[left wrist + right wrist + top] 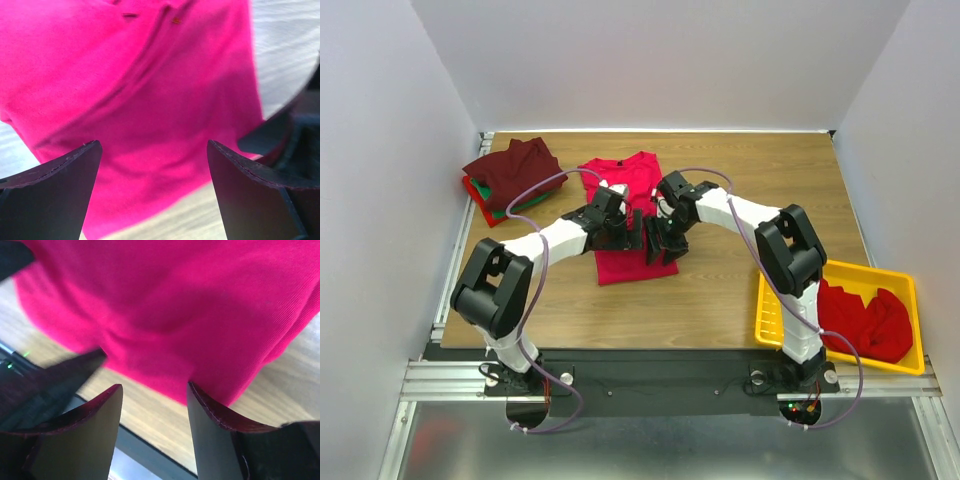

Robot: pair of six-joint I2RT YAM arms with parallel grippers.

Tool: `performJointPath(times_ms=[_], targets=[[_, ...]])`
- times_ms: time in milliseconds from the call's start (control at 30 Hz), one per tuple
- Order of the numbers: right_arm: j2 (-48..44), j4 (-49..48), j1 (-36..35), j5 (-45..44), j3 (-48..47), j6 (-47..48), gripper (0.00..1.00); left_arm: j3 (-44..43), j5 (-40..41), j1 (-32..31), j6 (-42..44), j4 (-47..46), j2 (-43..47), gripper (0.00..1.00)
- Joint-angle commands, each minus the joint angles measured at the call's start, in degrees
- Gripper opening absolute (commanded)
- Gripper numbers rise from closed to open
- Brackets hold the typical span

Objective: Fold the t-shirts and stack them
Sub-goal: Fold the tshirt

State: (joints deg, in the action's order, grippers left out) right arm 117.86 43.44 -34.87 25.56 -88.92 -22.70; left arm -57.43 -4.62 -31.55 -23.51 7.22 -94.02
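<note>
A crimson t-shirt (pixel 625 190) lies flat in the middle of the table, collar toward the back. Both grippers hang over its near hem, side by side. My left gripper (pixel 636 236) is wide open above the cloth (pixel 125 75), with nothing between its fingers (pixel 65 175). My right gripper (pixel 666 246) stands open at the hem's right part; one fingertip (pixel 200 395) sits at the edge of the cloth (pixel 175 300), and the hem shows between the jaws, with bare wood below it. A folded stack of t-shirts (pixel 512 172), maroon on top with green and red beneath, rests at the back left.
A yellow slotted tray (pixel 775 312) at the near right holds more crumpled red t-shirts (pixel 865 320). The two grippers are close together; the right one shows at the edge of the left wrist view. White walls enclose the table on three sides.
</note>
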Motion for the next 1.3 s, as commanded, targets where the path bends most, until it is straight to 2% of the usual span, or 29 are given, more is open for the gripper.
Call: performJointPath(times_ms=[0,267,600,867,967,1067,1267], targets=[[0.53,-2.40,-0.02,-1.65,1.65,-0.07,0.59,0.12,-1.18,1.93,0.04,-2.91,-1.16,0.98],[0.79,-2.31,0.07,-3.32,5.16,0.29,0.59,-4.00,1.80,4.30,1.97,-2.92,-4.68,0.99],[1.93,-2.05,0.07,-5.17,7.89,0.90,0.59,-12.61,0.75,7.03,3.29,-2.30,-7.84,0.99],[0.00,-1.60,0.07,-6.49,6.75,0.29,0.59,-19.21,7.25,10.02,3.38,2.18,-9.70,0.99],[-2.54,-1.17,0.07,-7.28,5.34,-0.94,0.60,-18.16,6.56,10.02,3.47,2.79,-6.71,0.98],[-5.71,-0.73,0.16,-9.03,5.43,-2.43,0.62,-13.60,6.12,10.02,2.42,3.32,-0.32,0.98],[-10.28,-0.20,0.50,-13.16,8.24,-4.98,0.63,1.60,2.80,9.75,-1.97,3.41,11.56,0.99]])
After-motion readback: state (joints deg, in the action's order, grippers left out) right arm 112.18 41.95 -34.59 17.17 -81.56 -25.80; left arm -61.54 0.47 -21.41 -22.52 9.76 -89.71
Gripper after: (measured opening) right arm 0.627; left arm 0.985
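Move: The t-shirt's middle lies about 3 cm ahead of the left hand, 2 cm to its left and 4 cm below; its far end is roughly 17 cm ahead and 4 cm left. The folded stack is some 12 cm ahead of the left hand and 29 cm left. From the right hand, the shirt's near right corner is about 4 cm back and 5 cm right, 3 cm below, and the shirt's middle 8 cm ahead, 8 cm left. Left hand sweeps about 11 cm forward over the shirt, then back-left and up; right presses, then slides right. ##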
